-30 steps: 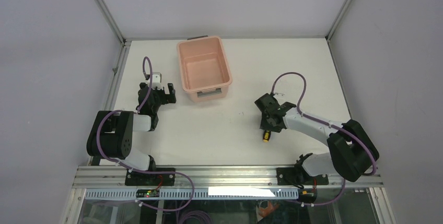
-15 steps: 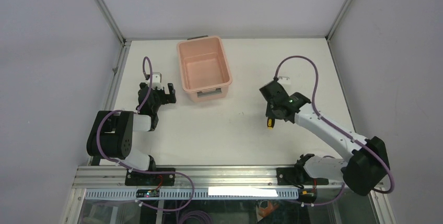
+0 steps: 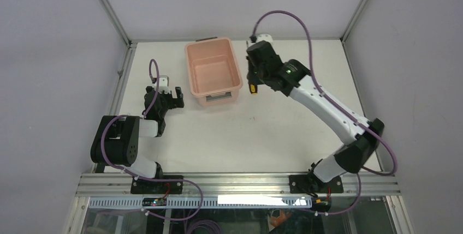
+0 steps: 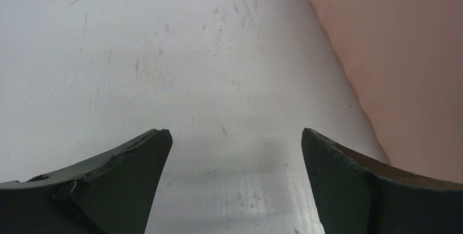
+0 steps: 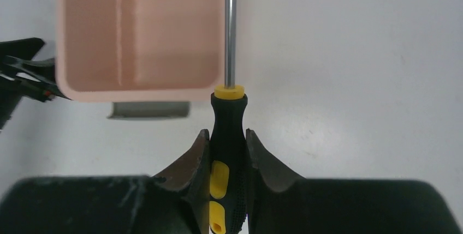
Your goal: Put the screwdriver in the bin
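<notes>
The salmon-pink bin [image 3: 236, 65] stands at the back middle of the table, and it also shows in the right wrist view [image 5: 87, 37]. My right gripper [image 3: 253, 81] is shut on the screwdriver [image 5: 227, 130] by its yellow-and-black handle and holds it in the air just beside the bin's right rim. Its thin metal shaft [image 5: 231, 27] points along the bin's right wall. In the top view only the yellow handle end [image 3: 253, 89] shows under the gripper. My left gripper [image 3: 171, 95] is open and empty, low over the table left of the bin [image 4: 404, 70].
A grey handle [image 5: 150, 109] sticks out from the bin's near short end. The bin's floor is bare. Grey walls and metal frame rails [image 3: 117, 27] close in the table at the back and sides.
My right arm has carried the screwdriver back and left to the bin's right rim. The left arm has not moved.
</notes>
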{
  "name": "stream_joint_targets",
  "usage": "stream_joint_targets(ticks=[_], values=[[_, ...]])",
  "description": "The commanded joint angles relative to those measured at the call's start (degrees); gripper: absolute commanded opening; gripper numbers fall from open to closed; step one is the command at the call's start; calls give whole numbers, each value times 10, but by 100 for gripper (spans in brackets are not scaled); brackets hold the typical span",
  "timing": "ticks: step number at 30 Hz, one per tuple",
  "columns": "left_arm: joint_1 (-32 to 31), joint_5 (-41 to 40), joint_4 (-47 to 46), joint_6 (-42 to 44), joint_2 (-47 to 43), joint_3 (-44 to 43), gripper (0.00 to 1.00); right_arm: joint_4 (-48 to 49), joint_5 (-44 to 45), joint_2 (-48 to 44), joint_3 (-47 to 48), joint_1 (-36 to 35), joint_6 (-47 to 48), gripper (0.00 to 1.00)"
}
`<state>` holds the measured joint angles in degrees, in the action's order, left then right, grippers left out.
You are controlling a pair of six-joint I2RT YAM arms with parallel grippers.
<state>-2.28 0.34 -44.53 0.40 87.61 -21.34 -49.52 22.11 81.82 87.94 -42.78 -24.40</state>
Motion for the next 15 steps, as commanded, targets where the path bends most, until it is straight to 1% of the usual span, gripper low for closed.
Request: stream_joint_targets(ticks=[1, 5, 8, 11, 15], values=[[-4, 5, -15, -9, -12, -6, 99, 39, -47, 137, 154, -50, 68, 0], [-4, 5, -15, -9, -13, -6, 99, 30, -71, 262, 291, -60, 81, 0], [-4, 5, -15, -9, -12, -6, 99, 4, -79, 354, 379, -60, 74, 0], [-4, 5, -15, -9, -13, -6, 99, 7, -83, 427, 434, -60, 72, 0], [-4, 6, -15, -9, -12, -6, 99, 13, -65, 498, 471, -59, 62, 0]])
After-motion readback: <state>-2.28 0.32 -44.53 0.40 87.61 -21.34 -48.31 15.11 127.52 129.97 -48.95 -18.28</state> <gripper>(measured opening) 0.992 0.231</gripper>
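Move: Beyond and to the left of the right hand, which already holds the screwdriver by its handle, the bin's middle lies about 14 cm ahead, 16 cm left and some 20 cm below. The metal handle on the bin's near end is roughly level fore-and-aft, 13 cm left and 16 cm below; the left gripper waits about 32 cm left, 7 cm ahead and 22 cm lower. From the left hand, the bin is about 18 cm right, 8 cm ahead and 2 cm higher. Sweeping left in a fast arc, the right hand carries the screwdriver some 19 cm across the bin's right rim and about 9 cm forward, staying nearly level at first, then sinking about 8 cm towards the bin's inside. The wrist swings roughly 15 degrees counter-clockwise early on, and the fingers keep their pinch on the handle. ##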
